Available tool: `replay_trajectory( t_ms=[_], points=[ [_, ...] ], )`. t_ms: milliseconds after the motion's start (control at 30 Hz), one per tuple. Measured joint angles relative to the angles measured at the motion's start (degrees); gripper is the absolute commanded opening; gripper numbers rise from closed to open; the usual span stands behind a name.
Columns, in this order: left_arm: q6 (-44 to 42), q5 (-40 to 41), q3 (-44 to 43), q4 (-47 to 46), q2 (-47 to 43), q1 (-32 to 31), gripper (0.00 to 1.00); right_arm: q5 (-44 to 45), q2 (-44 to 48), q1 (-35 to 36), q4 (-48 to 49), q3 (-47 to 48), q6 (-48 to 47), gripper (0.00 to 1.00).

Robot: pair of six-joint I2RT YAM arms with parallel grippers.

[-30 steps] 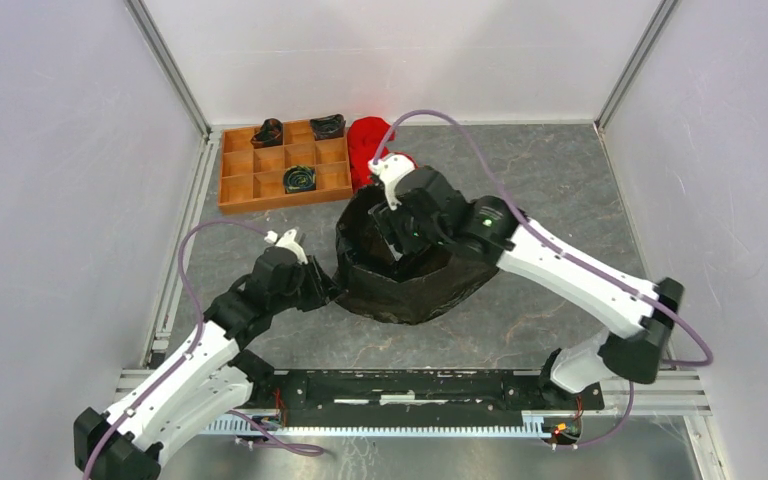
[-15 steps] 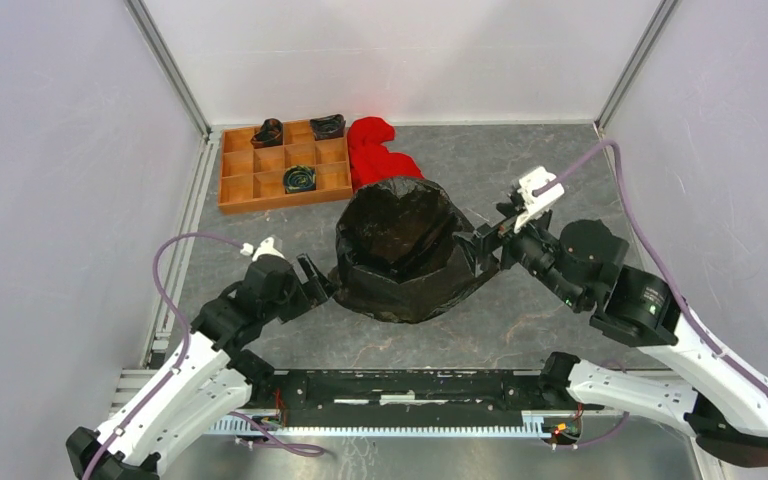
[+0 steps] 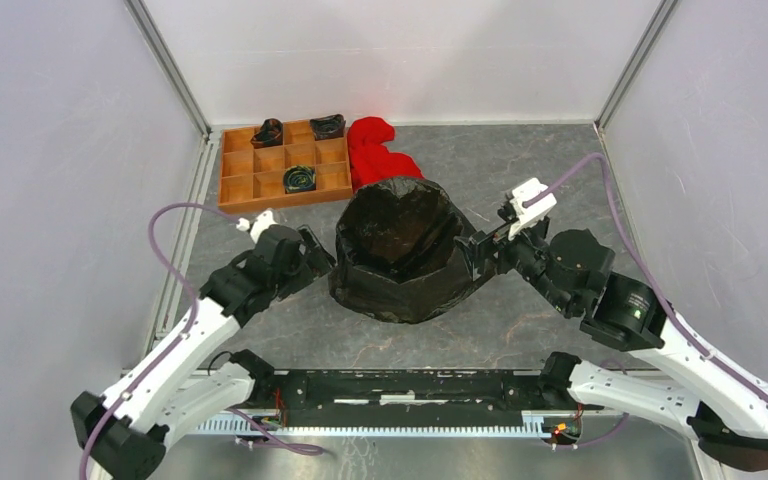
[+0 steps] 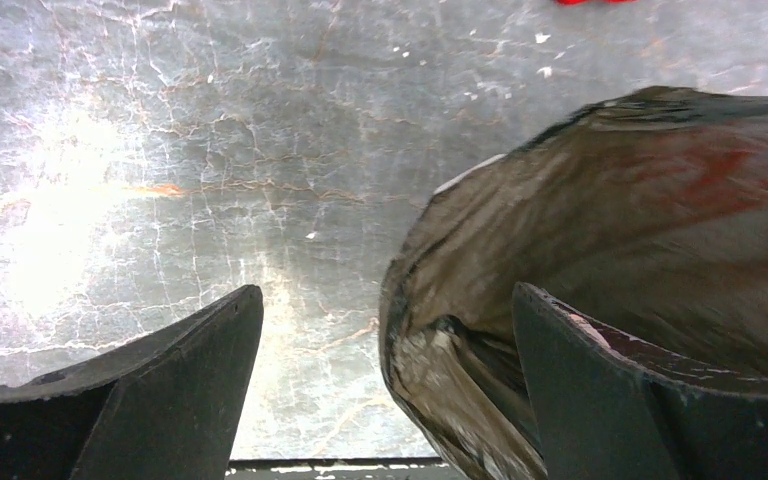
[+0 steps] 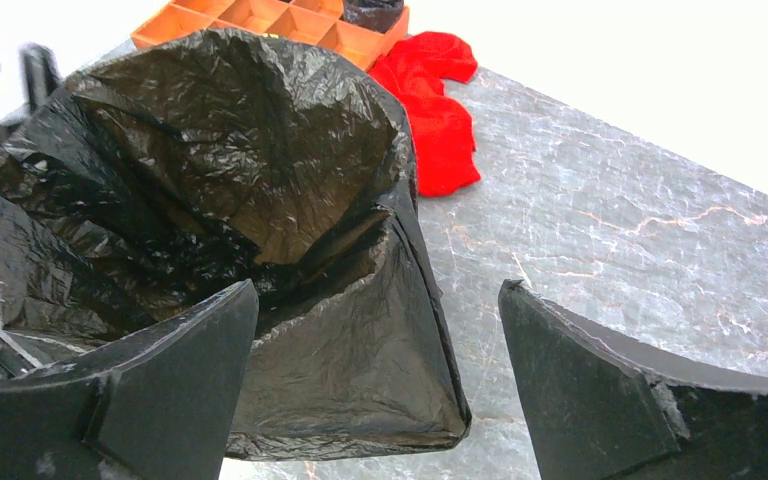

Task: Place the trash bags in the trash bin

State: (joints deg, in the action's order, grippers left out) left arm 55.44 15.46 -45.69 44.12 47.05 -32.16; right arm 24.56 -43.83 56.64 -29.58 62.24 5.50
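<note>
A glossy black trash bag (image 3: 400, 250) stands in the middle of the table, its mouth open upward and its film draped down over faceted sides. The trash bin is hidden under it. My left gripper (image 3: 317, 262) is open just left of the bag, level with about its middle. In the left wrist view the bag's wall (image 4: 640, 200) reaches in between the wide jaws of the left gripper (image 4: 385, 295), and nothing is pinched. My right gripper (image 3: 478, 250) is open at the bag's right side. In the right wrist view the right gripper (image 5: 377, 290) has a folded corner of the bag (image 5: 220, 150) loose between its jaws.
A brown wooden compartment tray (image 3: 260, 185) with dark coiled items lies at the back left. A red cloth heap (image 3: 375, 150) sits between the tray and the bag, and shows in the right wrist view as the red cloth (image 5: 440, 110). Enclosure walls stand close on both sides.
The right arm has swung back from over the bag to its right side, jaws opened. The left gripper has opened, let go of the bag's left edge and shifted slightly farther back.
</note>
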Motion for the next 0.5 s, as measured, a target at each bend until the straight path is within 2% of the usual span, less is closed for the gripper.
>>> replay_trajectory(
  t_ms=[200,500],
  points=[
    [-0.9,-2.2,6.6,-7.3,5.0,0.5,1.00,-0.8,1.8,0.0,3.1,-0.6,0.4,0.98],
    [-3.1,-10.6,10.0,-22.3,15.1,0.6,1.00,-2.6,1.6,0.0,6.6,-1.8,1.4,0.98]
  ],
)
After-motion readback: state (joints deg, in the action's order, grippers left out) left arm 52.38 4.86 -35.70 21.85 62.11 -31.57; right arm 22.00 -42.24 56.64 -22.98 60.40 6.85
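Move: The left hand, wide open, has the trash bag's left edge about 4 cm to its right, level fore-and-aft and some 4 cm lower. The red cloth lies about 22 cm ahead, 12 cm right and 15 cm below; the wooden tray is 20 cm ahead, 11 cm left and equally low. From the right hand, that edge is roughly 21 cm left, 1 cm ahead and 22 cm down. The open left hand sinks about 8 cm and shifts 5 cm right, nudging the bag's left side. ##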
